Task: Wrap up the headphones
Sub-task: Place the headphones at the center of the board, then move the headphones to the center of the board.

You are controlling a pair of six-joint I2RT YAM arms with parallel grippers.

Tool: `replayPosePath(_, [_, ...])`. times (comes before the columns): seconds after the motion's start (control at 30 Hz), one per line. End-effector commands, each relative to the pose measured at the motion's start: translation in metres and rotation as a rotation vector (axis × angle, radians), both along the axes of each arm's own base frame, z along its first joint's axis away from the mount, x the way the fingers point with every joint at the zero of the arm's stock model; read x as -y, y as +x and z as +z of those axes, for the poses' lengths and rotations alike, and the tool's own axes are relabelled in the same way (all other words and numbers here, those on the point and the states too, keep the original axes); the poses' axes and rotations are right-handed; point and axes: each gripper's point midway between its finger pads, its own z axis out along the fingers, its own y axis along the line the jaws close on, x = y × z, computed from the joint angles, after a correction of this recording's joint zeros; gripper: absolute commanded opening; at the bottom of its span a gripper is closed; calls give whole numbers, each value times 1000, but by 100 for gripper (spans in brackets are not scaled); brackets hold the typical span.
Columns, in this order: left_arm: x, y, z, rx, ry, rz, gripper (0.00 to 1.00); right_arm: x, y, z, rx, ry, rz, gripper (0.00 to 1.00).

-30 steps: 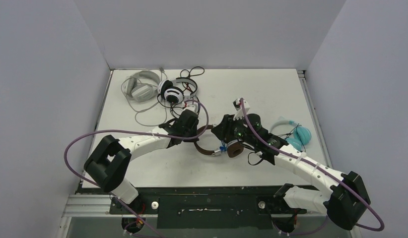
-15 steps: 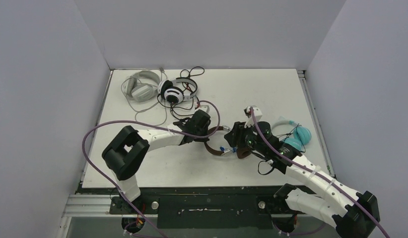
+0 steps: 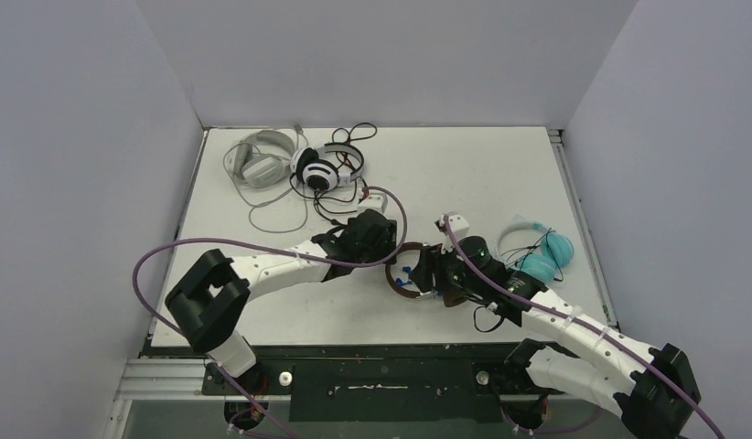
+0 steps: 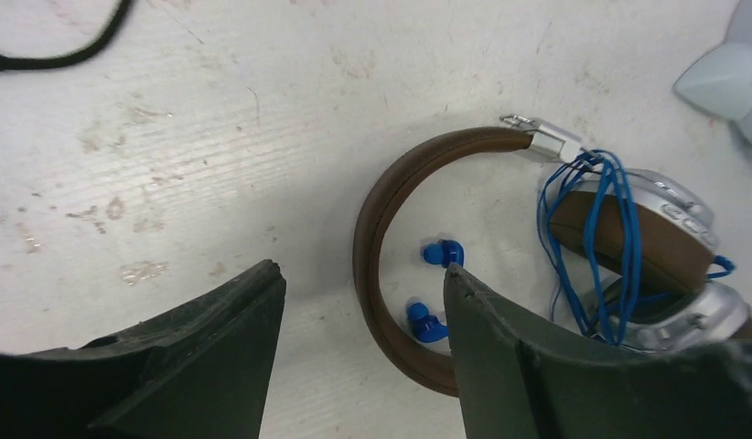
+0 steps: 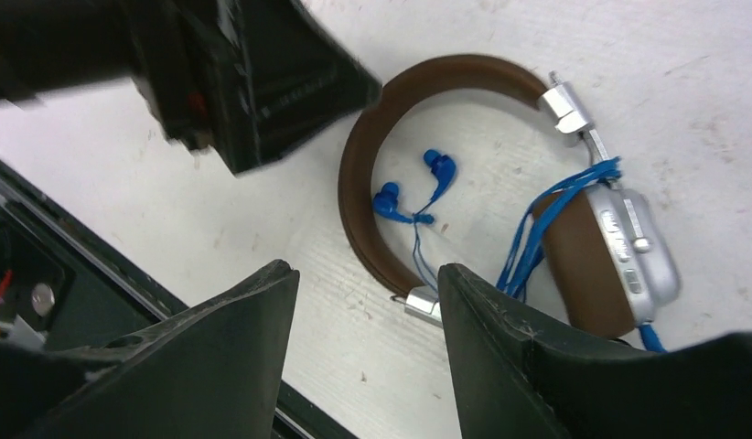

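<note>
The brown headphones lie flat on the table, with the blue cable wound round the folded ear cups. Two blue plugs rest inside the brown band. My left gripper hovers open just over the band's left curve, gripping nothing. Over the band's near end hangs my right gripper, also open and empty. In the top view the left gripper and right gripper flank the band closely.
At the back left lie pale grey headphones and black-and-white headphones with loose cables. Light teal headphones sit to the right. The table's dark front edge runs close to the right gripper.
My left gripper has opened and let go of the brown band. The right gripper has opened wider, and its arm has drawn back toward the near edge.
</note>
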Motion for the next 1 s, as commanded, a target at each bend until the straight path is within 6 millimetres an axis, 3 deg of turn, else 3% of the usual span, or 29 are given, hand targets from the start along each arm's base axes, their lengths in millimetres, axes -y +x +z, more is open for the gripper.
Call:
replayPosePath(0.0, [-24,12,63,151,-72,104,62,-19,-7,2,70,-76,66,59])
replayPosePath(0.17, [-81,16,82,164,-71,245,62,-49,-13,-2,98,-127,113,50])
replayPosePath(0.37, [-157,24,83,140,-150,496,64,-100,-19,-11,101,-136,211,8])
replayPosePath(0.47, [-176,21,80,131,-174,560,67,-120,-11,-20,94,-156,204,0])
replayPosePath(0.53, [-181,19,77,120,-177,572,73,-127,-2,-34,74,-204,168,0])
replayPosePath(0.63, [-186,18,72,93,-166,590,81,-127,12,-56,39,-285,85,0])
replayPosePath(0.73, [-191,19,68,53,-148,602,97,-112,23,-74,25,-373,-14,0])
replayPosePath(0.97, [-187,23,51,-28,-122,569,97,-67,39,-91,-46,-360,-127,0])
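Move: The headphones lie open side right, their middle about 5 cm ahead of the right hand, 2 cm to its right and 11 cm below; the headband's left edge is some 9 cm left of that hand and 3 cm ahead, the blue earbuds about 4 cm left and 4 cm ahead. From the left hand the headphones' middle is 10 cm right, 3 cm back and 5 cm below, and the black cable plug about 16 cm left and 12 cm ahead. To the left side of the headband the right hand swings round, left some 12 cm and down, dipping back first and then forward, its fingers shutting and tipping more downward; low at the table it comes about 3 cm back rightward, closed tips right beside the band. The left hand, already off the band, lifts, swings about 20 cm left while turning some 35 degrees counter-clockwise, then sinks partway, fingers opening wide. ##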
